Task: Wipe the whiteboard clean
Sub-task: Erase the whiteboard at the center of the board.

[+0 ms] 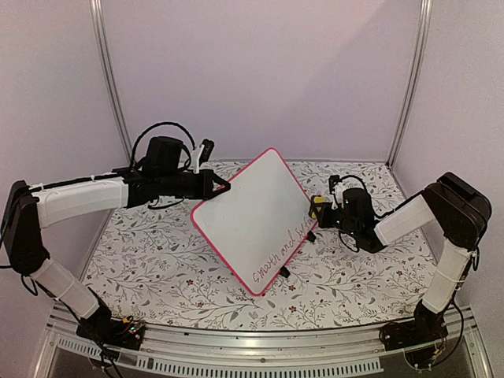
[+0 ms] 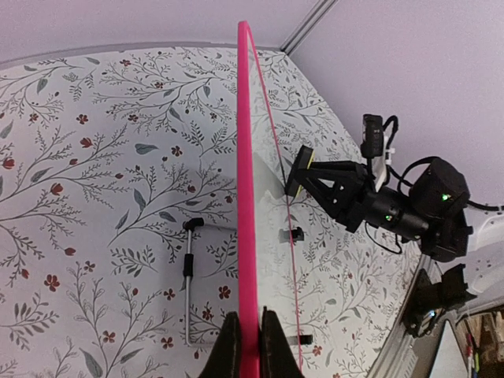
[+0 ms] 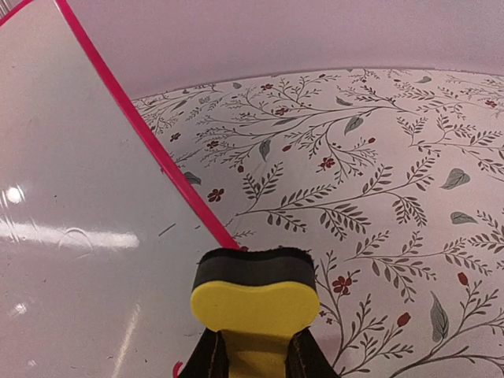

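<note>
The whiteboard with its pink-red frame is held up off the table, tilted like a diamond. Red handwriting runs along its lower right edge. My left gripper is shut on the board's left edge; the left wrist view shows the frame edge-on between the black fingers. My right gripper is shut on a yellow block eraser. The eraser points its black felt face at the whiteboard, at its right edge. I cannot tell whether the felt touches.
A thin metal rod with black ends lies on the floral tablecloth under the board. Two small black clip feet sit on the board's lower edge. Pale walls and metal posts close in the back.
</note>
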Controlling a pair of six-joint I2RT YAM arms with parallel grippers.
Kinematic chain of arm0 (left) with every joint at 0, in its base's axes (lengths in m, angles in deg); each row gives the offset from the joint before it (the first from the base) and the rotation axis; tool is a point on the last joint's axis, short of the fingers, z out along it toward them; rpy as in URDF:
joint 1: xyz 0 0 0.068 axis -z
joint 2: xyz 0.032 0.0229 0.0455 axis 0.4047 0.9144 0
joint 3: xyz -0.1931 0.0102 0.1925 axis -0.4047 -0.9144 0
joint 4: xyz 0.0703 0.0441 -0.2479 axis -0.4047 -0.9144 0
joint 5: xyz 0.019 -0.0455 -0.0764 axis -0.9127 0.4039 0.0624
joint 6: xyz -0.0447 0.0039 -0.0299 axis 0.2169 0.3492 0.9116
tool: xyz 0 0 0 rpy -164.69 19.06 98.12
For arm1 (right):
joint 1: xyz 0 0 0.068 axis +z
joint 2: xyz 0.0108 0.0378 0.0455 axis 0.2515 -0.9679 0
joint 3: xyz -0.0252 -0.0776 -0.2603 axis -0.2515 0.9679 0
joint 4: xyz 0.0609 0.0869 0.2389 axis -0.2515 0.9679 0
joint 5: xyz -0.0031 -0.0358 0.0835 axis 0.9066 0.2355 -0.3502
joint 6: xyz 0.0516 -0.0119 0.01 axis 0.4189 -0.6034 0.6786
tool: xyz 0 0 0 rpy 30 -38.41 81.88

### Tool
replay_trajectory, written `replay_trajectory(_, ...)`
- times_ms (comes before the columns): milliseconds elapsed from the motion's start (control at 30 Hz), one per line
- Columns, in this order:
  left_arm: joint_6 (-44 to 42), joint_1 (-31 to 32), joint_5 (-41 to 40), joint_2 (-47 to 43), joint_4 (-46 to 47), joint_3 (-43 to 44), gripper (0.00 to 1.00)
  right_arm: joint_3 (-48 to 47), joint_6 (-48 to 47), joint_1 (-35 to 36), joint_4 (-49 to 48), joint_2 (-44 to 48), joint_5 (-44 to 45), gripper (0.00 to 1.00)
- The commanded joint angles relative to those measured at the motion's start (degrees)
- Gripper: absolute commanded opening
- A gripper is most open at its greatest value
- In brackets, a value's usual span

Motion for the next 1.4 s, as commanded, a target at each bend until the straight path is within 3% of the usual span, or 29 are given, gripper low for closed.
replay_trajectory(0, -6.66, 1.55, -0.13, 2.19, -3.56, -1.57, 0.00, 0.37, -0.19, 1.43, 2.73, 0.37, -7.84, 0.14)
replay_trajectory(300, -6.88, 1.59, -0.63, 2.20, -3.83, -1.49, 0.00, -6.12, -0.01, 4.78, 3.96, -0.92, -9.83, 0.14)
replay_trajectory(767, -6.89, 1.58, -0.26, 2.18, -3.74, -1.49, 0.00, -4.75, -1.38, 14.54, 6.54, -1.19, -8.09, 0.14)
replay_trajectory(967, -6.84, 1.58, -0.27, 2.09, -3.77, -1.49, 0.00, -8.17, -1.49, 14.83, 19.59, 1.07, 0.58, 0.14)
replay_trajectory(1367, -6.91, 1.64, -0.46, 2.05, -3.76, -1.49, 0.00, -18.65, -8.70, 4.53, 40.93, -0.93, 3.72, 0.14)
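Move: My right hand holds the yellow eraser at the board's right edge. The middle of the whiteboard lies about 17 cm to its left, 9 cm back and some 8 cm higher up the slope. The red writing's middle is roughly 12 cm back, 10 cm left and 3 cm lower. The black foot is about 5 cm back, 2 cm left and 8 cm below. From my left hand, which grips the board's upper-left edge, the board's middle is about 9 cm right, 4 cm back and 10 cm lower. With my right hand I sweep the eraser left from the right edge across the tilted board towards its middle, about 10 cm, climbing some 5 cm and drawing back as I go. Then I reverse, wiping right and forward about 4 cm and sinking slightly while my wrist turns back clockwise. The eraser stays gripped and against the face; my left hand keeps pinching the board's edge. ##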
